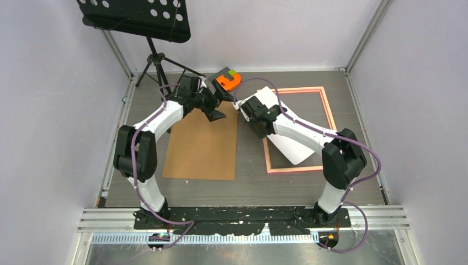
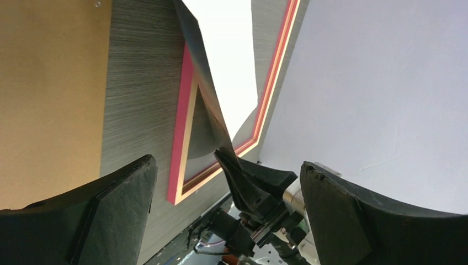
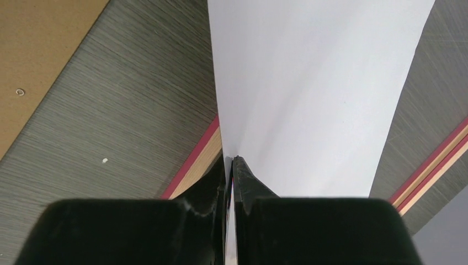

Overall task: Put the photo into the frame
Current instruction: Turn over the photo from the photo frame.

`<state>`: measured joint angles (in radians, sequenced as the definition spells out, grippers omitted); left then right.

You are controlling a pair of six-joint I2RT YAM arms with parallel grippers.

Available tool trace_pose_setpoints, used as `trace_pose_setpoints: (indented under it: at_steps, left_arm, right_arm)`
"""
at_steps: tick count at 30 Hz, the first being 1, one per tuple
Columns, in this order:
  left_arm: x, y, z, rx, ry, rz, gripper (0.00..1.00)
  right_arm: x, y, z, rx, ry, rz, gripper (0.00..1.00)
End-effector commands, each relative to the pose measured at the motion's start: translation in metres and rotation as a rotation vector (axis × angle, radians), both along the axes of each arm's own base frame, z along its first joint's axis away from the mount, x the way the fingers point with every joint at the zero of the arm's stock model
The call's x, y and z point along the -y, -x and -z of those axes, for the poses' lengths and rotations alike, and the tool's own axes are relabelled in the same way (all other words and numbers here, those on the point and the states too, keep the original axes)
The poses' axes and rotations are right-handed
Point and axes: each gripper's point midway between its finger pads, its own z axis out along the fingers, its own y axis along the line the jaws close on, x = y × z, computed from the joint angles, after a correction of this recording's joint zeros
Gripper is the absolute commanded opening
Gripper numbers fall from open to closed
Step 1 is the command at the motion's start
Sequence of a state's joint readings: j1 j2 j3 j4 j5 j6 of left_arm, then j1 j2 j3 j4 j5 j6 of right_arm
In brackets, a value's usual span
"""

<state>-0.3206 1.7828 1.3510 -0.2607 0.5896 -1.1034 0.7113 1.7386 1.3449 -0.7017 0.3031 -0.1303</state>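
Observation:
The photo (image 1: 291,144) shows mostly its white back. It slants up from inside the salmon-bordered frame (image 1: 328,109), which lies flat on the table at the right. My right gripper (image 1: 240,105) is shut on the photo's raised edge, the fingertips (image 3: 241,168) pinching the sheet (image 3: 314,94) above the frame's border (image 3: 194,159). My left gripper (image 1: 219,104) stands wide open just left of it. In the left wrist view its fingers (image 2: 116,204) straddle the right gripper's shut tips, with the photo (image 2: 229,66) and frame (image 2: 185,110) beyond. The printed side is mostly hidden.
A brown backing board (image 1: 201,144) lies flat left of the frame, under the left arm. A small orange object (image 1: 228,81) sits at the back, close to both grippers. A black music stand (image 1: 138,22) stands at the back left. White walls close in the table.

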Motion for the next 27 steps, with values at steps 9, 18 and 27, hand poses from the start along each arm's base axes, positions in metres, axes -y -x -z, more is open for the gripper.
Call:
trace_pose_setpoints:
  at_steps: [9, 18, 27]
  left_arm:
    - [0.031, -0.006, 0.02, -0.101, 0.147, 0.031, 0.89]
    - [0.045, -0.02, 0.026, -0.127, 0.141, 0.043, 0.79]
    - [0.058, -0.022, 0.038, -0.148, 0.108, 0.059, 0.72]
  right_arm:
    - [-0.034, -0.023, -0.012, 0.1, -0.179, 0.044, 0.11]
    - [-0.045, -0.025, 0.0, 0.075, -0.212, 0.055, 0.11]
    - [-0.052, -0.029, 0.003, 0.065, -0.232, 0.059, 0.12]
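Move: The white-backed photo hangs at a slant from the right fingers. Its middle is about 17 cm to the left hand's right, 6 cm back and 10 cm lower, though the free edge comes much nearer; from the right hand it is some 3 cm to the right, 1 cm ahead and 4 cm below. From the left hand, the backing board lies 8 cm left and 12 cm back, the orange clamp 9 cm straight ahead, the frame 24 cm right and 8 cm back, all roughly 16 cm below. The photo, still pinched by the right hand at its left long edge, is carried about 4 cm left and a little forward, the right wrist rolling some 10 degrees left side up. The left hand comes to meet its free edge, going right about 5 cm while sinking, then easing forward and slightly up; its fingers tip down a little and narrow to three-quarters open, without gripping. ##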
